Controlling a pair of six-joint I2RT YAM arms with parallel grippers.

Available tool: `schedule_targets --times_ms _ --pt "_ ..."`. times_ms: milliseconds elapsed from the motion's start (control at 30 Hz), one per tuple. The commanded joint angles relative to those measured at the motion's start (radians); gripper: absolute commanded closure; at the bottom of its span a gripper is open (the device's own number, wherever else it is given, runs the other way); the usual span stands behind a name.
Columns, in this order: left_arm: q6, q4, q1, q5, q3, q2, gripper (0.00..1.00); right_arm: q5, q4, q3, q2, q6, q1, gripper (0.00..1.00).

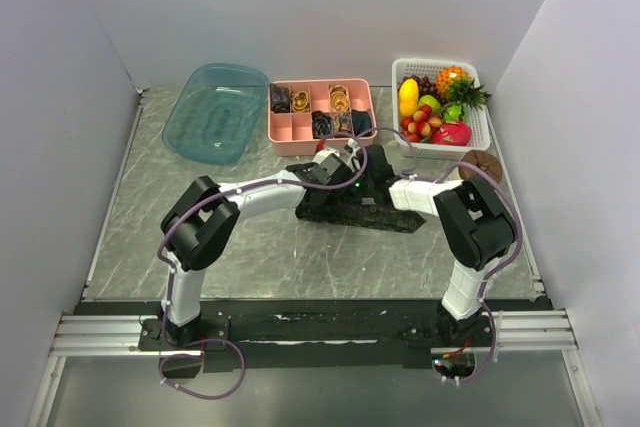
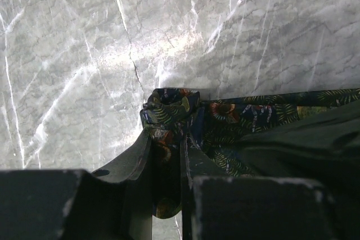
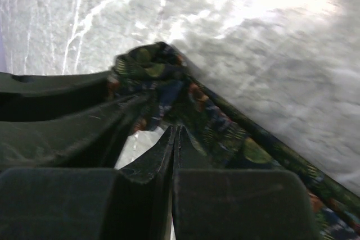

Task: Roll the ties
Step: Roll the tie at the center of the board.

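Note:
A dark tie [image 1: 372, 215] with a leafy multicoloured print lies as a strip across the middle of the table, one end bunched into a small coil [image 2: 169, 102]. My left gripper [image 2: 166, 136] is shut on that coiled end, with fabric showing between its fingers. My right gripper [image 3: 175, 130] is shut, fingers pressed flat together, its tip touching the tie [image 3: 152, 68] beside the coil; no fabric shows between them. From above, both grippers [image 1: 345, 172] [image 1: 376, 183] meet over the tie. Rolled ties [image 1: 300, 101] sit in a pink tray [image 1: 320, 151].
A blue plastic tub [image 1: 215, 112] lies at the back left. A white basket [image 1: 480, 122] of toy fruit stands at the back right, with a brown round object [image 1: 482, 163] in front of it. White walls close in the table on three sides.

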Motion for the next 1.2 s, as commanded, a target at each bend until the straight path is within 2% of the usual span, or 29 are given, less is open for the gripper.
schedule_targets --times_ms 0,100,167,200,367,500,800,1167 --pt "-0.021 -0.092 -0.016 0.006 0.034 0.074 0.95 -0.021 0.048 -0.026 -0.066 -0.008 -0.028 1.00" --pt "-0.031 -0.124 -0.030 -0.014 0.067 0.099 0.91 -0.031 0.060 -0.038 -0.064 -0.003 -0.041 1.00" --pt "-0.039 -0.137 -0.039 -0.026 0.084 0.105 0.84 -0.033 0.061 -0.044 -0.061 -0.003 -0.047 1.00" --pt "-0.042 -0.140 -0.045 -0.028 0.089 0.107 0.77 -0.033 0.060 -0.044 -0.063 -0.005 -0.048 1.00" --pt "-0.057 -0.135 -0.062 -0.022 0.104 0.094 0.58 -0.039 0.069 -0.061 -0.073 -0.002 -0.064 1.00" --pt "-0.067 -0.122 -0.071 -0.027 0.110 0.085 0.38 -0.067 0.098 -0.076 -0.078 0.020 -0.083 1.00" --pt "-0.085 -0.056 -0.082 -0.011 0.094 0.015 0.38 -0.123 0.132 -0.116 -0.107 0.038 -0.131 1.00" --pt "-0.097 -0.121 -0.102 -0.050 0.161 -0.007 0.38 -0.133 0.132 -0.113 -0.095 0.037 -0.139 1.00"
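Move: I still have the rolled part of the tie pinched in my left hand, its middle about 1 cm below the finger pads. The flat rest of the tie runs off to that hand's right, its middle some 13 cm right, 1 cm back and 4 cm lower; the pink box's middle is about 25 cm ahead and 2 cm right. From my closed right fingertips the roll lies roughly 4 cm left, 1 cm ahead and 2 cm lower. I open my left fingers to about three times their gap and let go of the roll while easing that hand right along the tie, about 3 cm, and some 2 cm back, with a slight dip and recovery. My right hand, kept shut, leads to the right by nearly 4 cm over the flat tie, sinking 1 cm, then lifting about 2 cm. ##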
